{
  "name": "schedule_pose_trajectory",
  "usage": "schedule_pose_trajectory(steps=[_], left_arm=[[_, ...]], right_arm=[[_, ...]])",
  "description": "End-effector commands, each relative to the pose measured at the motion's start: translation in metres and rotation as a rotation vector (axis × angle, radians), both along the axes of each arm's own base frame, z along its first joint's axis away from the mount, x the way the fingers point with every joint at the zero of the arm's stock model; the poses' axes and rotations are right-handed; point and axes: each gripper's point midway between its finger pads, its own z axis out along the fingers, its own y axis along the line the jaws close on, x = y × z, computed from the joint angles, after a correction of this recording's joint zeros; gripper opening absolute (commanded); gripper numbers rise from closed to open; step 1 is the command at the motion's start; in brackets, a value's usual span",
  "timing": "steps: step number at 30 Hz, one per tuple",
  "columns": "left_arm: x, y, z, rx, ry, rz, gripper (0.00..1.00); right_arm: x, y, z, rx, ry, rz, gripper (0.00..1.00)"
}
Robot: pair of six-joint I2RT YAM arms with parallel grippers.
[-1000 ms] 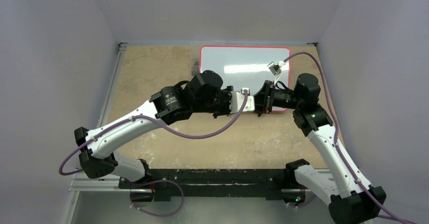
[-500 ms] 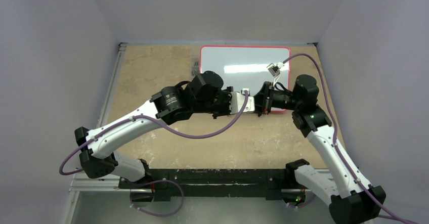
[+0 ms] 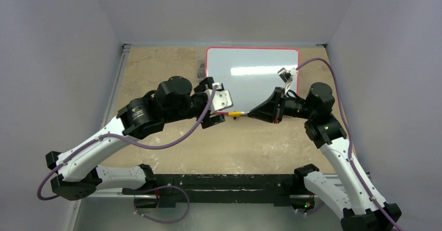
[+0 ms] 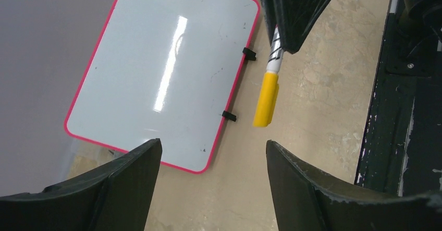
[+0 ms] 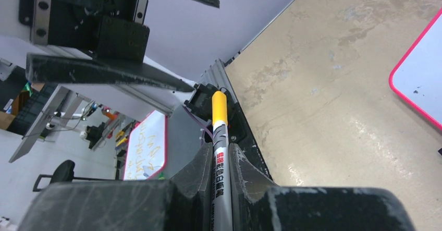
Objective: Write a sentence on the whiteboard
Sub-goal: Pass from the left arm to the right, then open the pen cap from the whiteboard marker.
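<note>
The whiteboard (image 3: 253,69) lies flat at the back of the table, red-framed, with two black feet on its near edge (image 4: 161,69). Its face is blank and no sentence shows on it. My right gripper (image 3: 249,114) is shut on a silver marker (image 5: 219,142) whose yellow cap (image 4: 266,99) points left, just off the board's near edge. My left gripper (image 3: 212,103) stands open a short way left of the cap. Its fingers (image 4: 130,184) are wide apart with nothing between them.
A small dark item (image 3: 200,69) lies by the board's left edge. A black rail (image 3: 219,181) runs along the table's near edge, and grey walls close in both sides. Beyond the table, another board with yellow writing (image 5: 146,147) shows in the right wrist view.
My left gripper has opened and drawn back to the left, away from the marker. The right gripper stays shut on the marker, now with its capped end showing.
</note>
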Motion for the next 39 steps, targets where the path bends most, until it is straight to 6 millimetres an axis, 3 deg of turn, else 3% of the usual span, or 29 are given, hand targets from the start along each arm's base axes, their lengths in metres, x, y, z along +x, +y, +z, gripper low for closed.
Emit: schedule_pose_trajectory(steps=[1,9,13,17,23,34,37,39], left_arm=[[0.002,0.010,0.006,-0.080,0.036,0.045,0.71],[-0.021,-0.008,-0.001,-0.087,0.118,-0.105,0.68],[-0.023,-0.021,-0.007,-0.086,0.163,-0.139,0.66],[-0.019,-0.030,-0.015,-0.069,0.182,-0.141,0.58],[-0.015,-0.041,-0.019,-0.064,0.200,-0.147,0.38],[-0.017,-0.045,-0.017,-0.078,0.226,-0.155,0.22],[-0.019,-0.047,-0.019,-0.077,0.237,-0.166,0.23],[-0.021,-0.048,-0.020,-0.074,0.244,-0.176,0.33]], right_arm=[[-0.004,-0.001,0.009,0.011,-0.078,0.009,0.00],[-0.011,-0.001,0.015,0.021,-0.113,0.035,0.00],[-0.012,-0.001,0.014,0.020,-0.119,0.043,0.00],[-0.016,-0.001,0.015,0.025,-0.131,0.061,0.00],[-0.020,-0.001,0.015,0.027,-0.144,0.079,0.00],[-0.019,-0.001,0.010,0.022,-0.138,0.078,0.00],[-0.018,-0.001,0.008,0.020,-0.135,0.075,0.00],[-0.018,-0.001,0.005,0.017,-0.129,0.073,0.00]])
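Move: The marker's yellow end, held out by the right hand, lies about 5 cm to the right of the left hand and 6 cm below it, level with it fore and aft. Some 4 cm farther right of the yellow end, at the same height, are the right fingertips. The whiteboard's middle is roughly 26 cm ahead of the left hand, 18 cm to its right and 38 cm below. From the right hand, the yellow end is about 7 cm left, 1 cm ahead and level. The marker's yellow end is what the left hand returns to: after a last 1.5 cm of backing off leftward, it swings right and down about 5 cm each way and slightly back, its fingers tipping some 15 degrees steeper. They close from wide to about a quarter open around the yellow end, with no clear touch. The right hand keeps its pinch on the barrel, easing back about 1 cm. ##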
